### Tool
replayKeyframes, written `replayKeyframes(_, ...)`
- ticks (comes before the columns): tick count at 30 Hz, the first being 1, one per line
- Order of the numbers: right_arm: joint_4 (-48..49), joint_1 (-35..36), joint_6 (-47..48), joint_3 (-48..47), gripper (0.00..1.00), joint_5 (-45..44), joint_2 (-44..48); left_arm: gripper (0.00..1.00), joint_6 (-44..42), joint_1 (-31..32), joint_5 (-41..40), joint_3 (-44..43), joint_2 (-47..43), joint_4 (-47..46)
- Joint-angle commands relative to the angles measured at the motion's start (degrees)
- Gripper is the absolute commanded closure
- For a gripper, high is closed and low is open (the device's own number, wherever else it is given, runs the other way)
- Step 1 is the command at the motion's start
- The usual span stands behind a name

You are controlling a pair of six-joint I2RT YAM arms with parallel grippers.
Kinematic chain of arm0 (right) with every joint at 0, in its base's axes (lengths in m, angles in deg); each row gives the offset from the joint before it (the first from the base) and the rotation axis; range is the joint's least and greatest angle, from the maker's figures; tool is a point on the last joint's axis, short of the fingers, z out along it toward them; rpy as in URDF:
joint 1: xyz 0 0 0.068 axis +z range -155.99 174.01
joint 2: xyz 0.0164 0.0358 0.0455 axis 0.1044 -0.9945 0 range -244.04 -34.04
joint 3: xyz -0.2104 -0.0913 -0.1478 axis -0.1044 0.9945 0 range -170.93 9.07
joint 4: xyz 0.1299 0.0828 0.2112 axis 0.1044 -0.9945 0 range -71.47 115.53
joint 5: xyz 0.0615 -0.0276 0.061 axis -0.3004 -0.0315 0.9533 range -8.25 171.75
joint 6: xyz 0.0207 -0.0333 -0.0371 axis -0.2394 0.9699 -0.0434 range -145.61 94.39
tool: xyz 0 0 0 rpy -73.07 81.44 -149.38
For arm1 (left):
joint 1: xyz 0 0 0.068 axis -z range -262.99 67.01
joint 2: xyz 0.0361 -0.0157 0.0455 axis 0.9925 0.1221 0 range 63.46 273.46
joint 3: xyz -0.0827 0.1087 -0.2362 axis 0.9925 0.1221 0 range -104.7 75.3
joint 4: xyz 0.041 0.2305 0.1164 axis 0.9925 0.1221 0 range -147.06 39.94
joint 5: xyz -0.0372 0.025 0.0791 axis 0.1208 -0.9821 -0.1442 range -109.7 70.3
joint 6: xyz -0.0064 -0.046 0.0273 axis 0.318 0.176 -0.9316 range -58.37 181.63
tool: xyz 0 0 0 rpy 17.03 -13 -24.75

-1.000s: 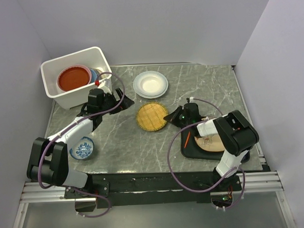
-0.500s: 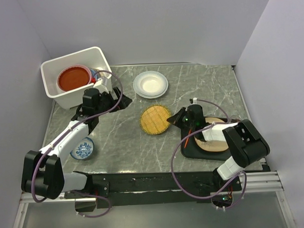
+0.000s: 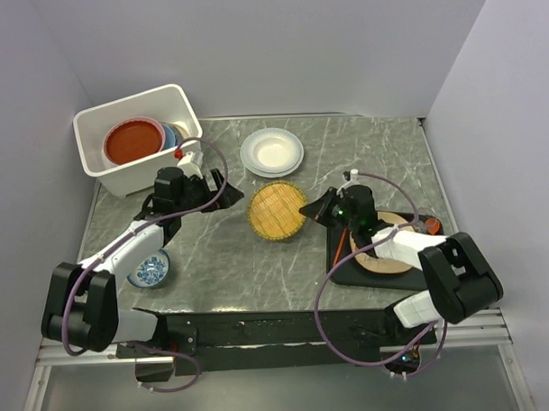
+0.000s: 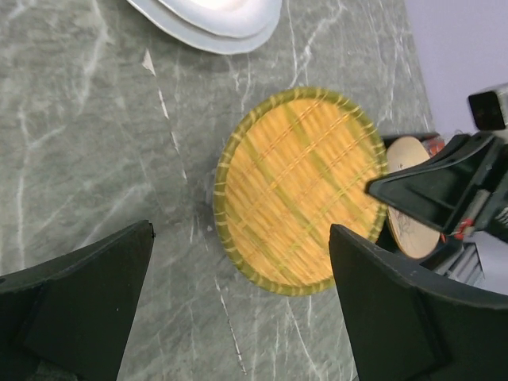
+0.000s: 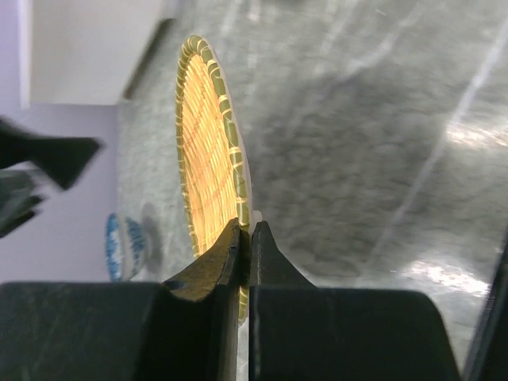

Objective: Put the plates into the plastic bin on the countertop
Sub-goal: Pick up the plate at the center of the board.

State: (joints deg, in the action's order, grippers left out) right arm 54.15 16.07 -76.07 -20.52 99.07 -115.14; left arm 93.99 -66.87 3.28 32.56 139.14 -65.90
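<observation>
My right gripper [image 3: 306, 211] is shut on the right rim of the woven yellow plate [image 3: 276, 211], holding it at the middle of the countertop [image 3: 372, 157]. In the right wrist view my fingers [image 5: 244, 226] pinch the rim of the plate [image 5: 202, 159]. My left gripper [image 3: 220, 183] is open and empty, just left of that plate [image 4: 298, 186]. The white plastic bin [image 3: 120, 179] at the back left holds a red-orange plate [image 3: 132, 141], with a pink and a light blue plate beneath. A white plate [image 3: 272, 152] lies behind the woven one. A cream plate [image 3: 384, 251] lies on a black tray.
The flat black tray [image 3: 349, 270] sits at the front right under my right arm. A small blue-and-white bowl [image 3: 150, 268] stands at the front left beside my left arm. Grey walls close in the back and both sides.
My left gripper barely moved, staying just left of the woven plate. My right gripper kept its hold on the plate, shifting it slightly.
</observation>
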Motion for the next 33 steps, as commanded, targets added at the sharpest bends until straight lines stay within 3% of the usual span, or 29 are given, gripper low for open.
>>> replayKeyframes(1,4.9,-0.8,-0.3,0.5,1.00,3.6,5.6,0.04,0.3,0.1,6.3,1.1,2.7,-7.1)
replayKeyframes(14,3.5,-1.4,0.1,2.3,1.00,6.8,13.9,0.06,9.2,0.1,17.6,6.0,9.2,-26.1)
replayKeyframes(26,7.1,-1.4,-1.5,0.4,1.00,10.9,10.0,0.16,13.0,1.4,20.8,6.6,11.3,-32.6)
replayKeyframes(29,7.9,-1.4,-1.8,0.1,1.00,11.3,9.1,0.25,12.4,2.3,20.4,6.3,13.0,-32.5)
replayKeyframes(32,7.8,-1.4,-1.7,0.0,1.00,11.5,9.2,0.43,13.0,2.9,20.8,6.1,13.9,-33.5)
replayKeyframes(33,7.6,-1.4,-1.8,0.1,1.00,11.5,9.2,0.55,13.0,3.0,21.0,5.9,14.7,-33.7)
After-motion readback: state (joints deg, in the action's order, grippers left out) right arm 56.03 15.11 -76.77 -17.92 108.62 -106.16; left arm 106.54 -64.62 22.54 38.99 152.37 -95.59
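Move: The yellow woven plate, already pinched at its right rim by the right hand, has its middle some 13 cm right of the left gripper, 3 cm back and about 8 cm below. That middle is about 7 cm left of the right hand, level fore and aft, and 2 cm lower; from there the left gripper is 20 cm left, 3 cm ahead, 6 cm up. The white plates lie about 19 cm ahead of the right hand and 8 cm left, the black tray 10 cm back and 21 cm right. Rightwards and a little back, about 6 cm in all, the left hand closes on the near, left rim of the woven plate, dipping, rising briefly and dipping again while it turns clockwise and rolls its left side down, some 15 degrees each; late on its wide fingers start to shut. The right hand, still pinching the opposite rim, lifts the plate about 5 cm and draws back 3 cm. ##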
